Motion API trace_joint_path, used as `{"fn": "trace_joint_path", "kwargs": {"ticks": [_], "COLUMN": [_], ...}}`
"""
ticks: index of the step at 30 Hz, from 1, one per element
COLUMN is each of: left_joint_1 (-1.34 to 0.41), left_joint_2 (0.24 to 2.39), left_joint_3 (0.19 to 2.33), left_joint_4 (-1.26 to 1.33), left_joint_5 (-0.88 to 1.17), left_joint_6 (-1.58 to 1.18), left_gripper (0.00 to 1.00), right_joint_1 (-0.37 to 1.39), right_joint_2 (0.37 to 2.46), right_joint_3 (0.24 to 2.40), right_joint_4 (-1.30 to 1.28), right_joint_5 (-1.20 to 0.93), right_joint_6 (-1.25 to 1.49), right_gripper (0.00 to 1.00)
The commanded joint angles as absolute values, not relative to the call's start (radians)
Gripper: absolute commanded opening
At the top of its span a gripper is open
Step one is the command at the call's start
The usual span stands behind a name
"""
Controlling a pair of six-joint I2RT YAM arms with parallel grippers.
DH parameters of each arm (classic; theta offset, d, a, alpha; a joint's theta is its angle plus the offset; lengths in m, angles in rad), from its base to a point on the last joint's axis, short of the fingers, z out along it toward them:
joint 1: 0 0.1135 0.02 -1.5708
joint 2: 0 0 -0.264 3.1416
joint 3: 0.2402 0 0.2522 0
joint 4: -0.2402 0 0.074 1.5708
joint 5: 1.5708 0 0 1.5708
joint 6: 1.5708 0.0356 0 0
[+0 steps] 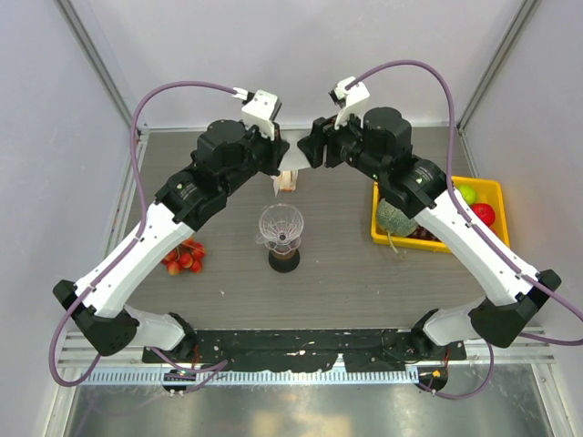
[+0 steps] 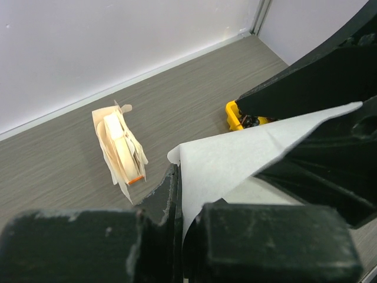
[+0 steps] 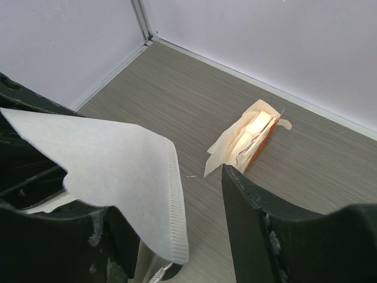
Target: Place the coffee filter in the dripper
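My left gripper [image 2: 182,194] is shut on one edge of the white coffee filter [image 2: 235,159], held in the air at the back of the table. The sheet's far end lies over the left finger of my right gripper [image 3: 194,200], whose jaws stand apart with bare table showing between them. The ribbed seam of the coffee filter [image 3: 118,171] hangs in that gap. From above, both grippers [image 1: 284,155] [image 1: 308,150] meet tip to tip. The clear dripper [image 1: 281,225] stands upright on a dark brown cup [image 1: 284,259], nearer the arm bases and apart from both grippers.
An upright beige packet with orange marks [image 1: 286,183] [image 2: 121,147] [image 3: 250,138] stands just below the grippers. A yellow tray [image 1: 492,187] with fruit sits at the right. Red strawberries [image 1: 184,258] lie at the left. White walls close the back and sides.
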State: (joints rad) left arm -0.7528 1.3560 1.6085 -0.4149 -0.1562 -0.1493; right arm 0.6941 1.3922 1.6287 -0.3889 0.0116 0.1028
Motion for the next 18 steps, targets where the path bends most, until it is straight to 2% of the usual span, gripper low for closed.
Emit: {"fn": "trace_joint_path", "kwargs": {"ticks": [1, 7, 14, 16, 17, 18], "left_joint_1": [-0.758, -0.758, -0.758, -0.758, -0.758, -0.758], "left_joint_2": [1.322, 1.336, 1.344, 1.345, 1.347, 1.347], "left_joint_3": [1.595, 1.62, 1.624, 1.624, 1.626, 1.628], "left_joint_4": [-0.359, -0.368, -0.376, -0.374, -0.374, -0.374], "left_joint_5": [-0.13, -0.137, -0.164, -0.169, -0.172, -0.173], "left_joint_6": [-0.13, -0.137, -0.141, -0.146, -0.15, -0.152], "left_gripper": [0.0, 0.0, 0.0, 0.0, 0.0, 0.0], "right_joint_1": [0.686, 0.687, 0.687, 0.687, 0.687, 0.687], "right_joint_2": [1.353, 1.362, 1.367, 1.365, 1.365, 1.364], "right_joint_3": [1.652, 1.652, 1.655, 1.652, 1.651, 1.649], "right_joint_4": [-0.344, -0.356, -0.371, -0.367, -0.367, -0.367], "right_joint_5": [-0.034, -0.107, -0.112, -0.112, -0.113, -0.114], "right_joint_6": [0.097, 0.095, 0.084, 0.081, 0.081, 0.081], "right_gripper": [0.54, 0.33, 0.21, 0.13, 0.06, 0.05]}}
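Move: The left hand already holds the white coffee filter by one corner; its middle is about 3 cm right of that hand point and 1 cm ahead, roughly level. From the right hand the filter lies some 3 cm left and 1 cm ahead, its seamed edge between the open fingers. The dripper on its carafe stands about 5 cm back, 8 cm left and 23 cm below; the filter pack lies some 24 cm ahead, 7 cm left and 38 cm below. The right fingers close from over half open to nearly shut and pinch the filter's seamed edge between their tips. As they close, the right hand eases back a little over 1 cm and about 1 cm left towards the filter, turning some 5 degrees counter-clockwise. The left hand stays in place and keeps its grip on the other side. ##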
